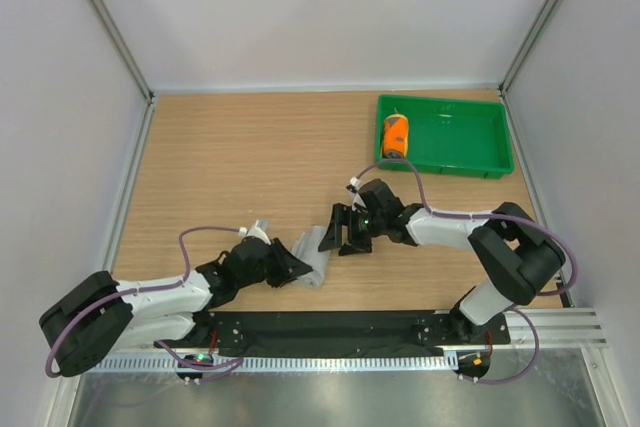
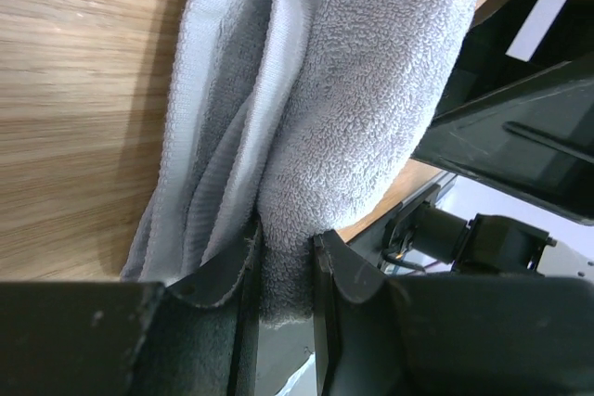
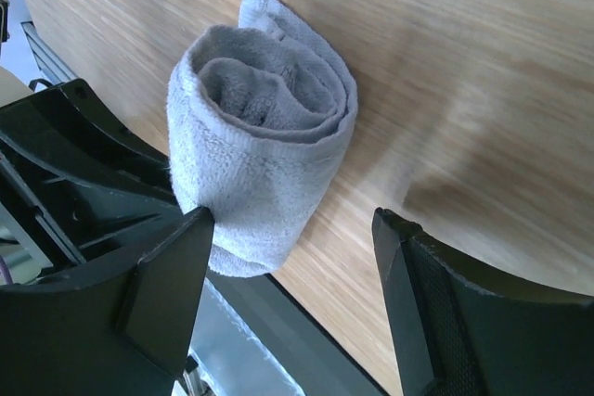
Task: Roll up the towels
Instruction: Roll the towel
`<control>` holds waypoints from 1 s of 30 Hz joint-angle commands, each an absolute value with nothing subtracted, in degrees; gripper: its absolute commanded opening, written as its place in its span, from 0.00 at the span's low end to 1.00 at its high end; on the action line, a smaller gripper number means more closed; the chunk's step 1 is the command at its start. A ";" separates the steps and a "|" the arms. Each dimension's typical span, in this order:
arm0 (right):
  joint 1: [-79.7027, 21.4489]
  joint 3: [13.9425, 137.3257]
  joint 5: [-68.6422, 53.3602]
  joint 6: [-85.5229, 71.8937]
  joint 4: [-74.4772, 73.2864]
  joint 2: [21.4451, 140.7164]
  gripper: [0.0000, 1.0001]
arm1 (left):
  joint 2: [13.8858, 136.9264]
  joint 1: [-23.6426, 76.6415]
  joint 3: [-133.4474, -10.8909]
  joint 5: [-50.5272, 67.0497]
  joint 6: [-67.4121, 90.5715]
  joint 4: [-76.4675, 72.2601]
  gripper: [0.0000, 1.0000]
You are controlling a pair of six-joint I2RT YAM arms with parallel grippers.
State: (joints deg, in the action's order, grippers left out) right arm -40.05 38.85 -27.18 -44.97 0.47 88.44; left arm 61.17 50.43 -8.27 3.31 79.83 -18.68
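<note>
The light grey towel lies rolled up near the table's front edge. My left gripper is shut on one end of this roll; in the left wrist view the cloth is pinched between the two fingers of the left gripper. My right gripper hovers just behind the roll, open. In the right wrist view the grey roll shows its spiral end, and the right gripper stands wide, its left finger brushing the roll's side. The orange towel lies rolled in the tray.
A green plastic tray sits at the back right of the wooden table. The black base rail and the metal ledge run along the near edge, right beside the grey roll. White walls enclose the table on three sides.
</note>
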 commanded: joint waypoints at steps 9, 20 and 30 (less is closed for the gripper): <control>-43.42 38.58 -29.27 -49.13 16.69 97.55 0.68 | 61.52 47.81 -6.42 4.92 80.51 -14.50 0.13; -43.77 42.88 -25.23 -45.79 6.78 98.26 0.37 | 56.79 47.72 -15.55 1.24 67.34 6.49 0.43; -44.12 50.80 -17.76 -40.43 -12.29 97.73 0.35 | 52.47 53.87 -31.37 -14.05 50.20 25.05 0.52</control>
State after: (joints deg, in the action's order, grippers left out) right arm -43.83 48.31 -23.90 -44.23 -2.70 98.52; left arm 53.69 51.62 -27.11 -6.11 58.67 18.17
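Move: The right hand, open, has the middle of the grey rolled towel about 4 cm to its left, 2 cm back and 2 cm below. The orange towel lies some 24 cm ahead and 13 cm right of that hand. The left hand already pinches the roll's near part, whose middle is about 3 cm ahead, straight on, at its own height. The right hand goes some 3.5 cm left and down, pinching the grey towel; the left opens and lifts clear. ##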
